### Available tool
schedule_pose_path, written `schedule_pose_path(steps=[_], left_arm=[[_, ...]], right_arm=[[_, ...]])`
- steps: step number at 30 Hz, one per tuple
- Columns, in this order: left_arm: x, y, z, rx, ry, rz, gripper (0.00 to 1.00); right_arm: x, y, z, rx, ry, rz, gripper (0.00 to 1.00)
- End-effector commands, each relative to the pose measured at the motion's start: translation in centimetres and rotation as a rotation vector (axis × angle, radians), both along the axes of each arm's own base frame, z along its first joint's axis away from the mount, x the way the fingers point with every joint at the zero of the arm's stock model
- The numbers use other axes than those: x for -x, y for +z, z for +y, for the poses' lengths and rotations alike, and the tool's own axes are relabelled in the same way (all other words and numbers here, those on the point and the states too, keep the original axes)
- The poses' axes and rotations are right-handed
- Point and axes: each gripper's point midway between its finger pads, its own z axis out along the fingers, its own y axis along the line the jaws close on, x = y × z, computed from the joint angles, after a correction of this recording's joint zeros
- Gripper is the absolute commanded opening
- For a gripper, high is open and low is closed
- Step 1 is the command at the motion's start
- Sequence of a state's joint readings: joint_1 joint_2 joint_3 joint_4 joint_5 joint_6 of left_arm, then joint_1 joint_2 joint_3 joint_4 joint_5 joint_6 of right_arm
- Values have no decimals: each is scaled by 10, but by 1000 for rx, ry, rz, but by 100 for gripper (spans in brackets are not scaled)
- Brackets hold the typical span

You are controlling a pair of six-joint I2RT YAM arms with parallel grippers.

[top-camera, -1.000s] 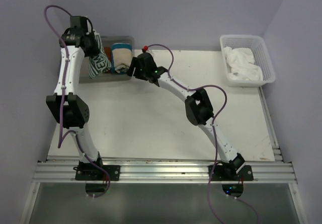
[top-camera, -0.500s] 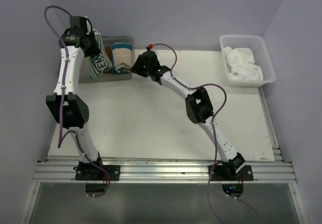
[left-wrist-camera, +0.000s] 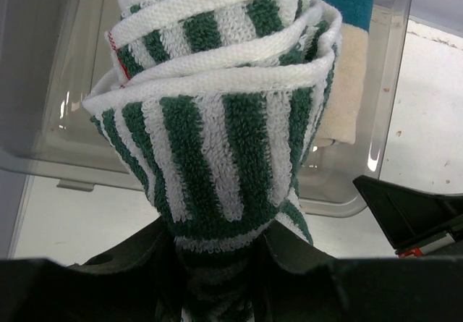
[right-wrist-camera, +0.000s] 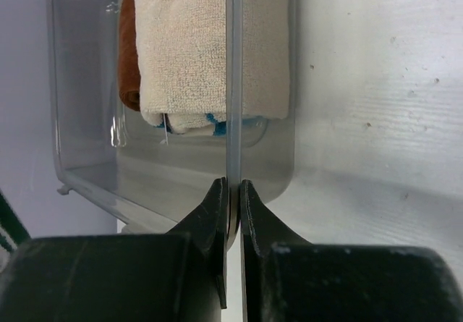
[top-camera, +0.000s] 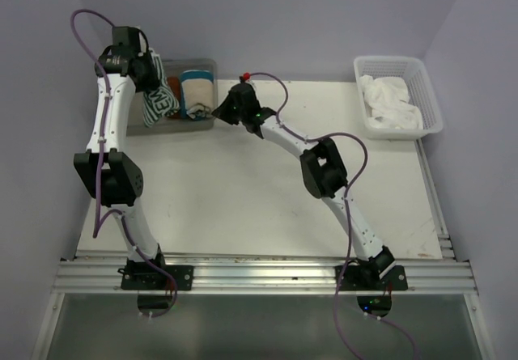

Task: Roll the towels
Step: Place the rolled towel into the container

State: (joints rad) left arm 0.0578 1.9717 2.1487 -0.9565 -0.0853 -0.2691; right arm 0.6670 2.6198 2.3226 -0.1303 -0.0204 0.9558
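A rolled green-and-white striped towel (left-wrist-camera: pixel 217 119) hangs in my left gripper (left-wrist-camera: pixel 217 229), which is shut on its middle. In the top view that towel (top-camera: pixel 159 101) sits over the left part of a clear plastic bin (top-camera: pixel 204 62), with my left gripper (top-camera: pixel 152 78) above it. My right gripper (right-wrist-camera: pixel 231 192) is shut on the thin right-hand wall of the bin (right-wrist-camera: pixel 234 83), one finger inside and one outside. From above, the right gripper (top-camera: pixel 217 111) sits at the bin's near right corner. The plain white towel (top-camera: pixel 390 101) lies crumpled in a white basket (top-camera: pixel 430 93) at the back right.
Inside the bin lie a rolled cream towel with a teal band (right-wrist-camera: pixel 202 47) and a rust-brown towel (right-wrist-camera: pixel 129 47) to the left of it. The bin stands at the table's back left corner, close to the purple walls. A metal rail (top-camera: pixel 259 275) runs along the near edge.
My right gripper has shut on the bin's wall, and its wrist has shifted slightly to the right. The left arm and the striped towel have not moved.
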Motion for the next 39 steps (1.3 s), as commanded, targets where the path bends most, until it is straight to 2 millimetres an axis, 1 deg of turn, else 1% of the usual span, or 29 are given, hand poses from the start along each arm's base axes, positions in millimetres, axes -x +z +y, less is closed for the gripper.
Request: schedule_pose_path(steps=[1, 2, 4, 9, 10, 11, 12, 13, 14, 15, 16, 17, 18, 19, 21, 25, 29, 31, 32, 33, 37, 39], left_arm=[[0, 16, 8, -20, 23, -47, 13], [1, 14, 8, -21, 22, -43, 13], [1, 9, 8, -24, 17, -32, 12], [-1, 5, 9, -37, 2, -18, 12], [-2, 3, 10, -42, -1, -14, 12], [-1, 1, 10, -45, -2, -8, 12], [-1, -1, 11, -53, -2, 0, 12], [0, -4, 12, -57, -2, 8, 11], [0, -6, 13, -61, 0, 12, 11], [0, -7, 12, -60, -8, 13, 11], [1, -13, 11, -56, -16, 27, 11], [1, -15, 10, -54, -21, 32, 11], [0, -22, 10, -55, -26, 47, 11], [1, -26, 9, -52, -31, 57, 11], [-1, -36, 8, -53, -47, 76, 11], [-3, -59, 6, -57, -87, 123, 11], [-11, -74, 7, -76, -124, 138, 11], [-19, -83, 9, -88, -134, 153, 11], [-22, -96, 10, -84, -141, 177, 12], [-28, -91, 15, -86, -129, 163, 12], [-36, -101, 26, -68, -104, 174, 12], [-39, -105, 28, -63, -99, 175, 13]], right_arm=[[12, 50, -7, -14, 36, -58, 0], [13, 51, -11, -9, 36, -55, 0], [21, 52, -16, 4, 50, -42, 0], [39, 49, -26, 17, 86, -11, 0], [46, 37, -30, 32, 94, 11, 0], [49, 44, -32, 26, 100, 7, 0], [52, 43, -34, 31, 102, 13, 0], [58, 33, -39, 50, 105, 27, 0], [62, 40, -41, 47, 106, 20, 0], [64, 38, -45, 52, 102, 22, 0], [70, 28, -49, 71, 107, 37, 0], [72, 32, -52, 71, 106, 31, 0], [74, 30, -54, 77, 108, 36, 0], [78, 23, -56, 92, 113, 46, 0], [82, 20, -58, 101, 120, 50, 0], [92, 9, -65, 127, 135, 73, 0], [98, 3, -70, 145, 141, 82, 0], [101, 0, -72, 151, 145, 90, 0], [102, -2, -73, 152, 148, 95, 0], [104, -2, -73, 155, 151, 94, 0], [107, -9, -77, 174, 155, 107, 0], [109, -13, -77, 181, 157, 115, 0]])
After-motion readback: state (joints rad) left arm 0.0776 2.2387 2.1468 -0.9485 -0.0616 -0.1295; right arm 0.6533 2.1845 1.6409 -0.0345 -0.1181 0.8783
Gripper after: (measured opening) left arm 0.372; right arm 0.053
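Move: The left hand holds the striped towel; the container's middle lies about 12 cm ahead of this hand and 20 below, with the brown towel 12 ahead and 5 right, the beige-and-teal towel 12 ahead and 14 right. The right hand already pinches the container's right wall; the container's middle is some 9 cm ahead and 20 left, the beige-and-teal towel 8 ahead and 7 left, all about 5 below. Right hand drags the pinched container back-right some 11 cm; left lowers the towel about 13 cm into it. ##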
